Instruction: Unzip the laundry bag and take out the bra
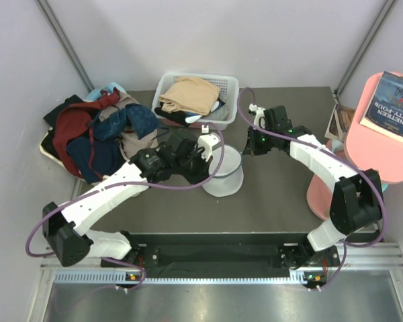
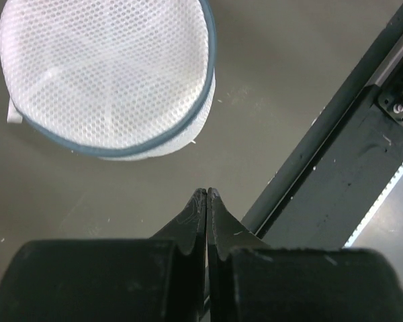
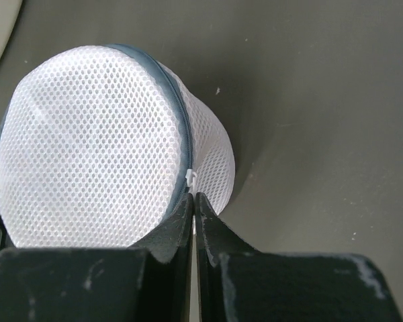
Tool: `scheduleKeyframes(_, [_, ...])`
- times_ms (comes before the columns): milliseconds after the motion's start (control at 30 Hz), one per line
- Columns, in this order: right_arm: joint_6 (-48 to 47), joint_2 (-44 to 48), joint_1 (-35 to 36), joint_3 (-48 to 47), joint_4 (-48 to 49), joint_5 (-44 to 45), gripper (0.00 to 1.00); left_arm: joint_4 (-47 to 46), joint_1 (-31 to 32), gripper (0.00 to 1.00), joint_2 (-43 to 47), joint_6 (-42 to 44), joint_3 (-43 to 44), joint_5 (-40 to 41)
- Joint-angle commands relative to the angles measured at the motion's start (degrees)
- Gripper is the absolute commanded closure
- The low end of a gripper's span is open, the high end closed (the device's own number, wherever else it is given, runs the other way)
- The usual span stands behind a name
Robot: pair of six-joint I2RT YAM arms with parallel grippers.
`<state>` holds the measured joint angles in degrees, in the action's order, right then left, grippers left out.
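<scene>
The laundry bag (image 1: 223,176) is a small round drum of white mesh with a dark blue-grey zipper line (image 3: 178,107) around its rim, standing mid-table. My right gripper (image 3: 195,196) is shut and empty. Its tips sit just below the small white zipper pull (image 3: 192,176), close to it but apart. In the top view the right gripper (image 1: 250,147) is to the right of the bag. My left gripper (image 2: 207,190) is shut on nothing and hangs over bare table, with the bag (image 2: 107,74) just to its right. From above, the left gripper (image 1: 200,164) is at the bag's left side. The bra is hidden.
A white slotted basket (image 1: 232,84) holding a tan garment (image 1: 188,97) stands behind the bag. A heap of dark red and blue clothes (image 1: 94,137) lies at the far left. A pink stool (image 1: 363,154) with a book (image 1: 395,99) stands on the right. The table's front rail (image 2: 363,154) is near the left gripper.
</scene>
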<state>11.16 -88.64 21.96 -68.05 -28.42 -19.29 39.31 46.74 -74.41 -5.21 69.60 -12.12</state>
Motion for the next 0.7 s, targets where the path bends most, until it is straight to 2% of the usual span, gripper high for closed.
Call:
scheduleKeyframes(0, [-1.3,-1.7,-0.3,-4.3,2.8,0.1,1.00,3.8,0.3,1.00,3.3,1.9,0.9,0.2])
scheduleKeyframes(167, [-0.8,-2.1,-0.2,-5.8,2.8,-1.9,1.00,0.7,0.3,1.00,1.6,0.7,1.1,1.0])
scheduleKeyframes(200, [-0.7,-2.1,-0.2,-5.9,2.2,-2.2,1.00,-0.2,0.3,0.80,1.1,0.0,1.2,1.5])
scheduleKeyframes(300, [-0.6,-1.3,-0.3,-6.7,0.4,-1.9,0.99,-4.3,0.4,0.48,-0.8,-3.4,1.2,5.6])
scheduleKeyframes(333, [-0.7,-0.7,-0.3,-7.0,-0.1,-1.4,0.85,-4.9,0.3,0.44,-1.2,-7.6,1.1,11.5])
scheduleKeyframes(400, [-1.0,1.5,-0.3,-7.6,-1.8,-0.4,0.58,-4.4,0.2,0.38,-2.4,-12.9,1.6,15.7])
scheduleKeyframes(433, [-1.8,2.4,-0.2,-8.2,-2.4,0.2,0.39,-4.3,0.2,0.36,-2.7,-14.5,1.8,17.9])
scheduleKeyframes(467, [-2.6,4.3,-0.1,-8.4,-2.9,0.4,0.32,-3.7,0.1,0.33,-2.8,-16.1,2.0,18.9])
scheduleKeyframes(533, [-5.3,6.1,0.5,-9.2,-4.8,1.3,0.23,-2.3,0.1,0.28,-3.0,-23.1,2.7,21.9])
scheduleKeyframes(667, [-8.9,10.7,2.9,-8.3,-5.9,-3.3,0.21,-1.1,-1.6,0.22,-0.7,-32.7,1.8,24.8])
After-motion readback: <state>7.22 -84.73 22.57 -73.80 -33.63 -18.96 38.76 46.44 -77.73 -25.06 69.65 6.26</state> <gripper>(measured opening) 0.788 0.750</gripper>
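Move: The laundry bag's zip pull is right at the right hand's closed tips, about 1 cm below them. The bag's middle lies some 7 cm to that hand's left, 6 cm back and 7 cm down. The white basket stands roughly 20 cm ahead and 14 cm left of the right hand. From the empty, shut left hand, the bag's middle is about 7 cm ahead, 2 cm right and 13 cm below. The right fingers let go of the zip pull: after easing about 1 cm forward they open wide, and the hand lifts about 5 cm clear of the bag's rim. Meanwhile the left hand, after a slight draw back, opens wide and goes forward towards the bag, some 4–5 cm, veering left and sinking slightly, while turning about 25 degrees counter-clockwise. ##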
